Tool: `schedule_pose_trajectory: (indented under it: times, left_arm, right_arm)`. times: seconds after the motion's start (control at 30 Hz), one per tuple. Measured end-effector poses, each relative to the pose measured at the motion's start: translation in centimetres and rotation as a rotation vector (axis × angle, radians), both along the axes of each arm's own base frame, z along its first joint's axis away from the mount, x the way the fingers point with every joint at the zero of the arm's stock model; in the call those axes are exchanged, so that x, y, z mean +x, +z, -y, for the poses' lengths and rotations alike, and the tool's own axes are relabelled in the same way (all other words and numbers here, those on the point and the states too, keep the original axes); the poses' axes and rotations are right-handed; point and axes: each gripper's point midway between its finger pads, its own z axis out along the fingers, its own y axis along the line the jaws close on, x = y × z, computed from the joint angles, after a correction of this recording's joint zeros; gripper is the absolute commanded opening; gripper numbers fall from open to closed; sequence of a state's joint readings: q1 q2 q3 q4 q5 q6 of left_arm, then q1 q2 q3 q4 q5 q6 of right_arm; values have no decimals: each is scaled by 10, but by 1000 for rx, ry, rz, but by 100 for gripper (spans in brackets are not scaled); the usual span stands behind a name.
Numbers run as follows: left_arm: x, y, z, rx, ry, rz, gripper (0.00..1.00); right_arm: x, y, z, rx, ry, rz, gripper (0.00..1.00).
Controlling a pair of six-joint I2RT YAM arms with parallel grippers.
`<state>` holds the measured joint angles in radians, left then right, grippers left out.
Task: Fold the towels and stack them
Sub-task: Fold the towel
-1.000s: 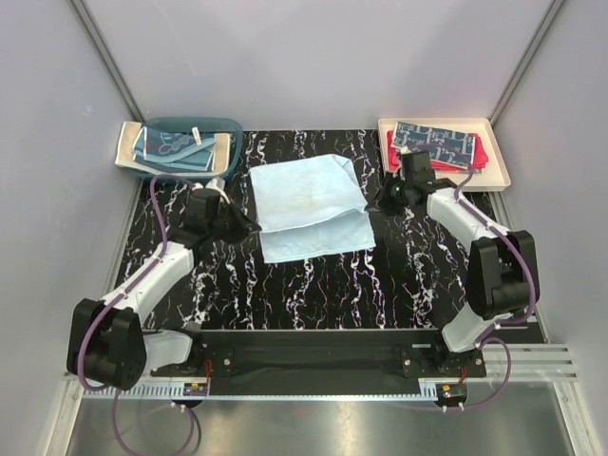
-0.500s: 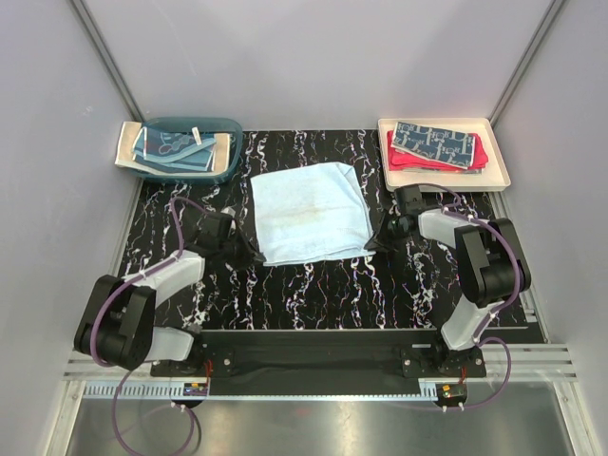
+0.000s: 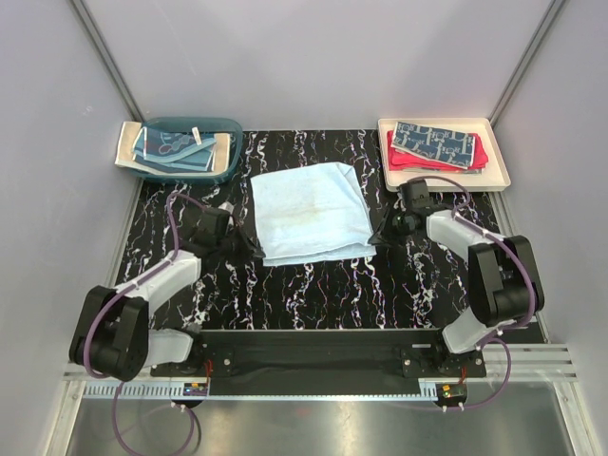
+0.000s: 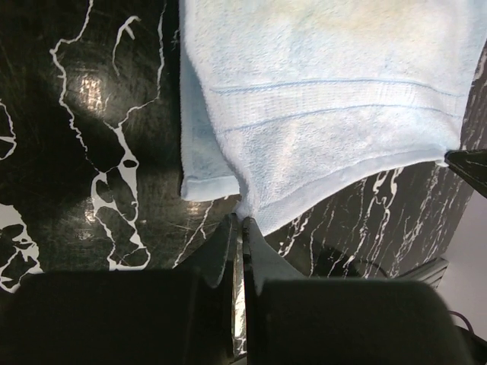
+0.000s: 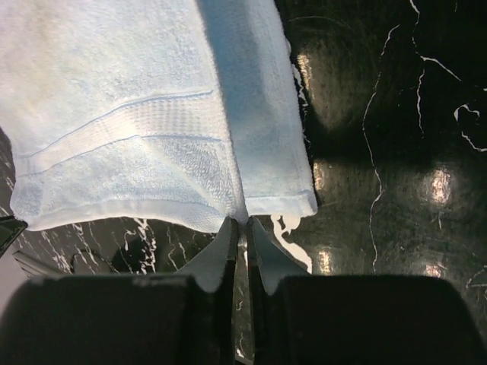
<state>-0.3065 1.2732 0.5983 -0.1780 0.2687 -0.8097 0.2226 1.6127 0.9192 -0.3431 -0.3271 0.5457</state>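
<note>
A light blue towel (image 3: 309, 211) lies doubled over on the black marbled table, its two layers meeting at the near edge. My left gripper (image 3: 255, 252) is shut on its near-left corner, and in the left wrist view that gripper (image 4: 242, 222) pinches the corner of the towel (image 4: 319, 91). My right gripper (image 3: 374, 237) is shut on the near-right corner; in the right wrist view it (image 5: 245, 222) holds the towel (image 5: 114, 114) the same way. A patterned blue towel (image 3: 435, 142) rests on a folded red-pink towel (image 3: 408, 161) in the cream tray (image 3: 501, 166).
A teal basket (image 3: 228, 169) at the back left holds patterned blue cloths (image 3: 171, 150). Grey walls close in both sides and the back. The arm bases stand at the near edge of the table.
Both grippers have carried the towel's corners towards the near edge, laying the upper layer over the lower one. In the last half second they kept moving.
</note>
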Motion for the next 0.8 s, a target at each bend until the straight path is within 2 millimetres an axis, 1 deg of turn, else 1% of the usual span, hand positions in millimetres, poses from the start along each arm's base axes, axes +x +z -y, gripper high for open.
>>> schedule_pose_trajectory:
  times: [0.13, 0.23, 0.3, 0.37, 0.4, 0.47, 0.5, 0.53, 0.6, 0.63, 0.67, 0.7, 0.8]
  left_arm:
    - [4, 13, 1, -10, -1, 33, 0]
    - [4, 13, 1, -10, -1, 33, 0]
    - [3, 11, 1, -10, -1, 30, 0]
    - [4, 7, 2, -9, -1, 26, 0]
    - [4, 1, 2, -5, -1, 15, 0]
    - [2, -12, 1, 4, -1, -15, 0]
    - [0, -18, 0, 9, 0, -29, 2]
    - [-4, -26, -1, 15, -1, -52, 8]
    - [-9, -35, -3, 24, -2, -75, 23]
    - [-11, -37, -3, 27, -2, -82, 35]
    - [-12, -38, -4, 31, -5, -84, 40]
    - [-12, -37, -5, 33, -1, -82, 50]
    - [-12, -28, -9, 52, 4, -53, 59]
  right_arm:
    - [2, 19, 3, -9, -4, 50, 3]
    - [1, 22, 4, -13, -4, 62, 4]
    - [-3, 15, 5, -14, -4, 50, 3]
    - [-12, 2, 6, -18, -3, 22, 4]
    - [-15, -5, 7, -20, -3, 6, 4]
    - [-24, -23, 9, -29, -4, -39, 8]
    - [-28, -32, 9, -33, -4, -64, 12]
    - [-32, -37, 7, -15, -3, -91, 24]
    - [-30, -35, 4, -2, -4, -82, 37]
    - [-29, -33, 4, 2, -3, -76, 43]
    - [-27, -32, 3, 3, -4, -68, 45]
    - [-27, -30, 4, -4, -3, -58, 46]
    - [-26, -27, 10, -38, -18, -46, 49]
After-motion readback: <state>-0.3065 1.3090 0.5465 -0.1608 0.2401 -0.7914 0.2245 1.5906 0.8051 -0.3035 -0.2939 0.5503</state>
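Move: Each hand holds a near corner of the light blue towel's top layer, about 4 cm above the table. For the left, the bottom layer's near-left corner is about 1 cm ahead, 2 cm left and 4 cm down, with the blue bin some 24 cm ahead and 17 cm left. For the right, the bottom layer's near-right corner is about 1 cm back, 2 cm right and 4 cm down; the cream tray is some 21 cm ahead and 15 cm right. Both hands keep pinching the top layer's near corners through a small lift of 1 to 2 cm, then lay them down over the bottom layer's near edge, sinking about 5 cm left and 6 cm right. The right draws back some 3 cm on the way, the left only about 1 cm. Low down, both open to about half and let go of the corners, the left starting up again slightly. ##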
